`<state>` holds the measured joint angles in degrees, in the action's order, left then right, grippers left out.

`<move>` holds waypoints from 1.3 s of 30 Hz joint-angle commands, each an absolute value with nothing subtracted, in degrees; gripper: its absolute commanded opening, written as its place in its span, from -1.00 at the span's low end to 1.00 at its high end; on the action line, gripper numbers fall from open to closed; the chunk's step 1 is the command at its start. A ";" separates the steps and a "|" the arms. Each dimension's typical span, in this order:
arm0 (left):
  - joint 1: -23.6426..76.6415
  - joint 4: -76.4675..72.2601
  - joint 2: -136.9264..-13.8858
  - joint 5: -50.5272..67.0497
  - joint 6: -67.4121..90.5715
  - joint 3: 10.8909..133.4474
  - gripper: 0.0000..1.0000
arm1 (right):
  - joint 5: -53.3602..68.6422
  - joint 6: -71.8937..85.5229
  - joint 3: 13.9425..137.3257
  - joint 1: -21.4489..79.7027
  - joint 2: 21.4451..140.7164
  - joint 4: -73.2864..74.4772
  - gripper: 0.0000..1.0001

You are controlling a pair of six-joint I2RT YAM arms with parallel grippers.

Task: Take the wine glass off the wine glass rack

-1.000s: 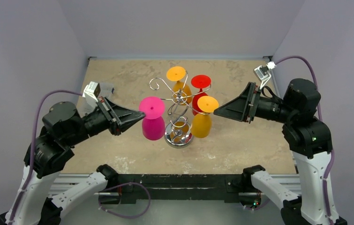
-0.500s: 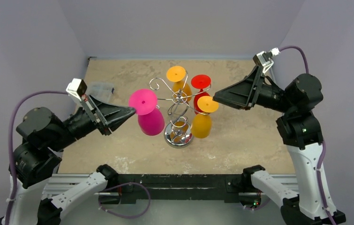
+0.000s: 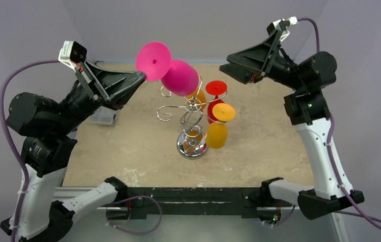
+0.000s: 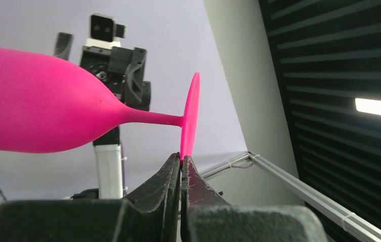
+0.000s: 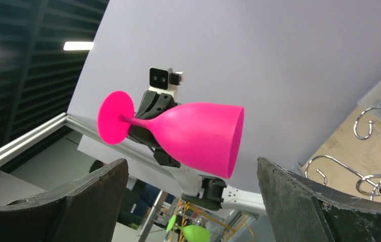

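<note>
The pink wine glass (image 3: 178, 75) is up in the air, clear of the chrome wine glass rack (image 3: 192, 113), and lies nearly level with its bowl mouth turned to the right. My left gripper (image 3: 141, 76) is shut on the rim of its round foot; the left wrist view shows the foot edge pinched at the left gripper's (image 4: 181, 157) tips and the pink wine glass (image 4: 42, 111) stretching away to the left. My right gripper (image 3: 224, 67) hangs open just right of the bowl, not touching it. In the right wrist view the pink wine glass (image 5: 198, 136) faces the wide-open right gripper (image 5: 192, 161).
An orange glass (image 3: 217, 132), a red glass (image 3: 215, 98) and another orange glass (image 3: 196, 94) hang upside down on the rack, whose round base (image 3: 192, 147) stands mid-table. A clear plastic box (image 3: 102, 117) lies at the table's left side. Walls close in on three sides.
The left arm has lifted the pink glass up and away from the rack and tipped it from upside down to nearly level. The right arm has risen beside it, still open.
</note>
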<state>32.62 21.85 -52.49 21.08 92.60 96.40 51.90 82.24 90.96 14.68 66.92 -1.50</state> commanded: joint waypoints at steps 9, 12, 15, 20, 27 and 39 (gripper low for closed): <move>29.01 -10.74 -57.88 23.93 101.24 99.16 -1.00 | 44.58 85.75 100.37 21.64 74.26 -11.47 0.97; 28.55 -14.82 -58.96 23.75 102.86 100.02 -1.00 | 43.25 86.48 101.84 22.95 75.89 -12.70 0.97; 28.31 -15.56 -60.37 24.96 103.95 101.87 -1.00 | 41.78 86.63 103.18 24.41 77.39 -13.67 0.95; 28.21 -16.44 -60.75 24.80 104.61 102.10 -1.00 | 40.20 86.59 107.15 27.88 79.85 -15.04 0.93; 28.13 -16.30 -60.87 24.33 104.52 102.76 -1.00 | 36.53 92.54 108.92 29.30 81.32 -25.14 0.91; 28.14 -16.46 -61.61 24.28 103.89 103.32 -1.00 | 37.04 93.16 113.71 30.46 83.94 -24.15 0.87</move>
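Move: The left hand already pinches the pink wine glass by its foot; the open right gripper is some 16 cm to its right, 6 cm farther out and 4 cm lower. The pink bowl lies about 9 cm left of the right hand, 2 cm back and about level. From the right hand, the rack's hub is 7 cm left and 17 cm down, no farther out; the front orange glass is 3 cm right, 2 cm back and 22 cm down. Keeping its pinch on the pink glass's foot, the left hand rises about 11 cm, easing off towards the end with a small drift back and left, while its fingers tip up by some 25-30 degrees. The right hand, fingers still wide open, climbs about as far and works some 5 cm left in towards the mouth of the bowl, tipping its fingertips up about 20 degrees; it stops with the rim just before its fingers, not closed on it. ##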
